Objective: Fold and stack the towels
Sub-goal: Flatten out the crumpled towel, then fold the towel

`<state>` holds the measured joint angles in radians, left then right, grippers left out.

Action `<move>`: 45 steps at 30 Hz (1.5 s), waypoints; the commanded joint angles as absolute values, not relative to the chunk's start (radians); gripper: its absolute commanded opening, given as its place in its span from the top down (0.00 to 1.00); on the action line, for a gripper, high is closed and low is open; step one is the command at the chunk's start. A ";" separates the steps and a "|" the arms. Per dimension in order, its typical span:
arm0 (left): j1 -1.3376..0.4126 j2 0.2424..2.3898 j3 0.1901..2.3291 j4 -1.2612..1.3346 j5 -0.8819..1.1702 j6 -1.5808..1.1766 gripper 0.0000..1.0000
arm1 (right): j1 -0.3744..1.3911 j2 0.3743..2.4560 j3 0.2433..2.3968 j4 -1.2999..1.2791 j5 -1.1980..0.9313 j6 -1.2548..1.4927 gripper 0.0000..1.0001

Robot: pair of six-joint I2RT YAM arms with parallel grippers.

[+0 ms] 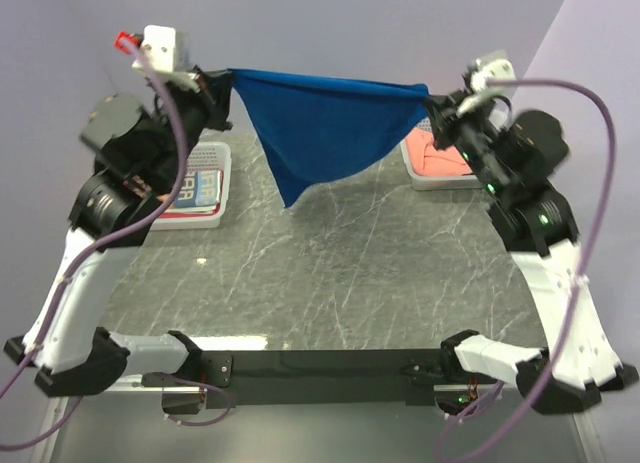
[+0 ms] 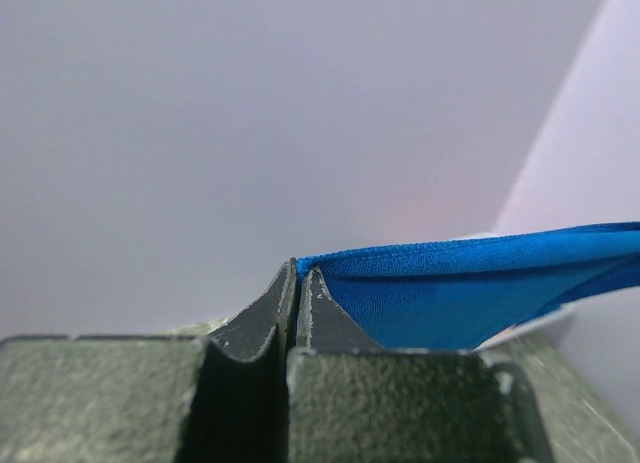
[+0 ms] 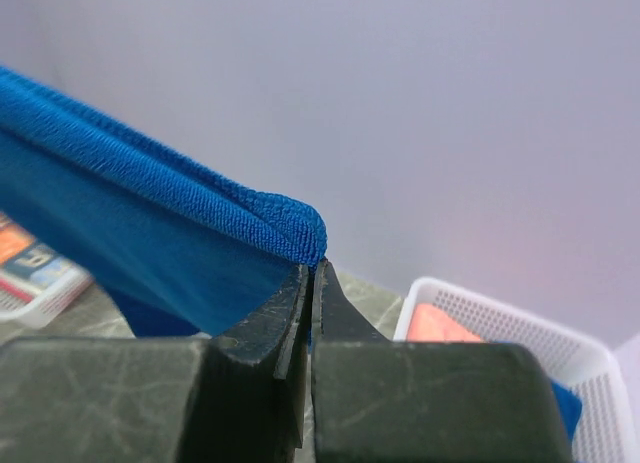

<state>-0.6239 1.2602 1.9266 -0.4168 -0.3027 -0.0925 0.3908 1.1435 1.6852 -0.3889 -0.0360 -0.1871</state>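
A deep blue towel [image 1: 325, 128] hangs stretched in the air between my two grippers, its lower part drooping to a point above the marble table [image 1: 330, 273]. My left gripper [image 1: 228, 81] is shut on the towel's left corner; the left wrist view shows the blue towel [image 2: 470, 298] pinched at that gripper's tips [image 2: 297, 273]. My right gripper [image 1: 432, 105] is shut on the right corner; the right wrist view shows the towel [image 3: 150, 223] clamped at that gripper's tips [image 3: 312, 268]. A salmon-peach towel [image 1: 440, 155] lies in the right basket. A printed orange/blue towel [image 1: 195, 193] lies in the left basket.
A white mesh basket [image 1: 212, 215] stands at the back left under my left arm. Another white mesh basket [image 1: 425, 178] stands at the back right, also in the right wrist view [image 3: 520, 328]. Purple cables loop off both arms. Walls close in behind.
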 commanded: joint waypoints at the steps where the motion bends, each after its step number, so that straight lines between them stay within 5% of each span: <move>1: -0.615 1.134 1.914 -0.362 -0.213 -0.061 1.00 | 0.379 1.016 1.660 -0.379 -0.099 -0.264 1.00; 12: -0.615 1.040 1.916 -0.448 -0.043 -0.144 1.00 | 0.379 0.905 1.723 -0.508 -0.221 -0.264 1.00; 20: -0.615 1.029 1.663 -0.344 -0.244 -0.219 1.00 | 0.379 0.958 1.550 -0.414 -0.183 -0.239 1.00; 25: -0.572 1.277 1.621 -0.272 -0.370 -0.218 1.00 | 0.359 1.126 1.470 -0.272 -0.033 -0.250 1.00; 36: -0.316 1.917 1.868 -0.155 -0.227 -0.295 1.00 | 0.282 1.728 1.618 -0.048 -0.017 -0.299 1.00; 45: -0.256 2.134 2.005 -0.126 -0.115 -0.294 1.00 | 0.267 1.962 1.727 -0.003 -0.012 -0.325 1.00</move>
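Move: Each gripper already holds an upper corner of the blue towel high in the air. From the left gripper, the bare table between the baskets has its middle about 10 cm ahead, 14 cm right and 58 cm below; the basket of folded towels is some 14 cm ahead, 27 cm left, 53 cm below. From the right gripper, that table spot is about 8 cm ahead, 17 cm left, 53 cm below; the peach-towel basket is 23 cm ahead, 20 cm right, 47 cm down. Keep both corners pinched and swing the two grippers together back about 10 cm, rising slightly. Then whip them forward and down some 40 cm each way, out over the far end of the table between the baskets, tipping the fingers down a net 30 to 40 degrees and slowing with the corners still well above the table. ##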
